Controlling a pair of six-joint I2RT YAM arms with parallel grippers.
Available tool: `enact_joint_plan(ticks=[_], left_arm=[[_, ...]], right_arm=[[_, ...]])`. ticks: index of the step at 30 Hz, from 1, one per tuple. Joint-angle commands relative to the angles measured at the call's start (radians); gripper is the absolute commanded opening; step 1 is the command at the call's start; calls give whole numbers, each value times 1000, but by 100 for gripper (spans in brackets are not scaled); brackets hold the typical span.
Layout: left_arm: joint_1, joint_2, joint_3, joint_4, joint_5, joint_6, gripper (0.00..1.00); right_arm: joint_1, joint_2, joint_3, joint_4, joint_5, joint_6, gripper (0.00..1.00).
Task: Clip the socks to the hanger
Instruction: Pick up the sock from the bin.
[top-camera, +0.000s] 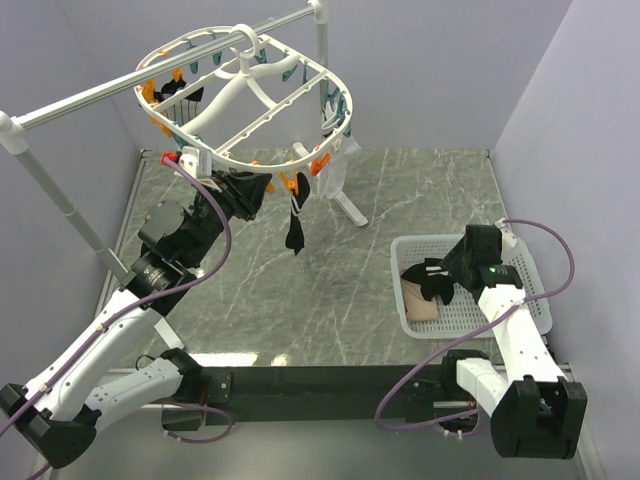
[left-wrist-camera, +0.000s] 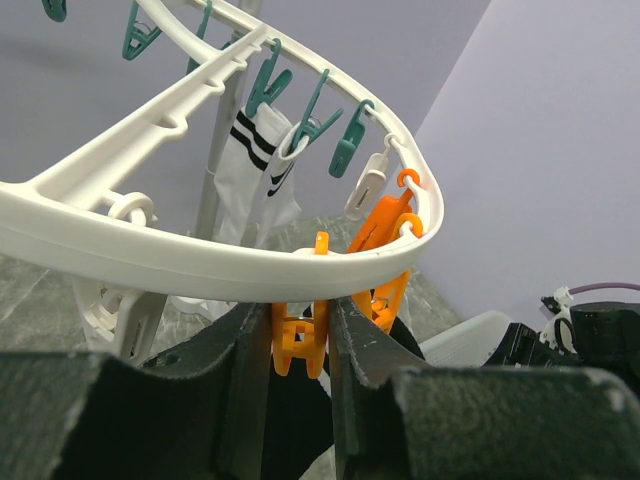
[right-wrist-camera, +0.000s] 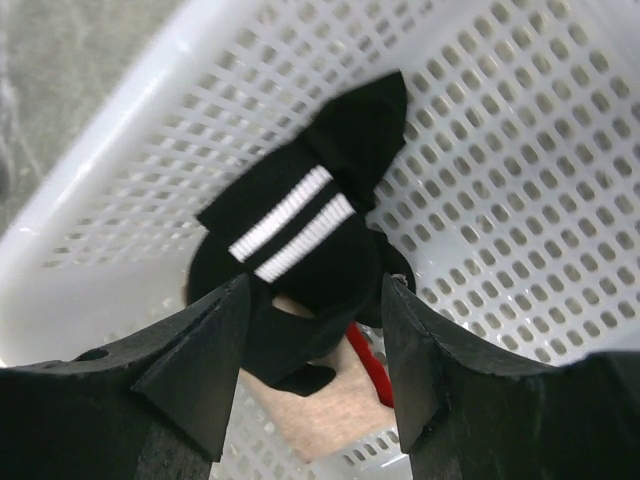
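Observation:
The white oval hanger (top-camera: 262, 112) hangs from the rail, and its front rim (left-wrist-camera: 200, 255) crosses the left wrist view. My left gripper (left-wrist-camera: 300, 310) sits just under that rim, shut on an orange clip (left-wrist-camera: 300, 340). A black sock (top-camera: 296, 228) dangles from the front clips, and white striped socks (left-wrist-camera: 255, 170) hang from teal clips on the far side. My right gripper (right-wrist-camera: 315, 290) stands open inside the basket, directly over a black sock with two white stripes (right-wrist-camera: 300, 225). That sock lies on a pinkish-beige sock (right-wrist-camera: 320, 415); nothing is between the jaws.
The white lattice basket (top-camera: 520, 310) stands at the right, near my right arm. The silver rail (top-camera: 90, 98) with white joints spans the back left, and its foot (top-camera: 350, 208) rests on the marble-patterned table. A red strip (right-wrist-camera: 370, 365) lies in the basket.

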Motion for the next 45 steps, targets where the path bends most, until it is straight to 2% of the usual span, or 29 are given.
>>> enact_joint_plan(ticks=[1,11,13,15,16,22,28,32,36,40,45], left_arm=[[5,-4,3,46,17,-13,24],[5,-7,3,46,13,-13,24],[5,-7,2,49,13,-14,24],[5,-3,-1,49,17,-16,24],[5,-3,2,47,15,-14,24],[5,-4,2,49,13,-13,23],[7,-6,0,53,17,-17,23],[7,-3,5,49,15,-14,23],[7,-1,3,49,17,-14,23],[7,-6,2,49,7,-11,24],[8,-6,2,43,6,-8,23]], right_arm=[[-11,-1,-17,-23,39,53,62],[-11,23,-55,12,-67,64,52],[-11,22,-60,17,-72,59,38],[-11,14,-52,15,-72,53,9],[-11,6,-45,14,-73,49,0],[-9,-125,95,-11,-27,-94,0],[-9,-193,133,11,-119,-247,0],[26,-136,144,-57,-156,-296,0],[81,-86,164,-68,-158,-310,0],[123,-11,166,-60,-228,-327,0],[163,106,146,-77,-201,-269,0]])
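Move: Lying in the bin just under the right hand, the middle of the black striped sock is about 4 cm below it, 2 cm ahead and 1 cm left. The tan cloth lies partly under the sock, some 4 cm back and 4 cm left of the hand; the bin's left rim runs about 11 cm to the left and 2 cm back. From the left hand the sock is roughly 40 cm right, level in reach and 36 cm down. Sinking about 3 cm and easing slightly back and left onto the sock's near side, the open right hand shuts its fingers fully and pinches the cloth. It draws up some 12 cm, then swings about 5 cm left towards the bin's left rim while coming down again 7 cm or so, turning nearly 30 degrees counter-clockwise with the fingers kept shut. ##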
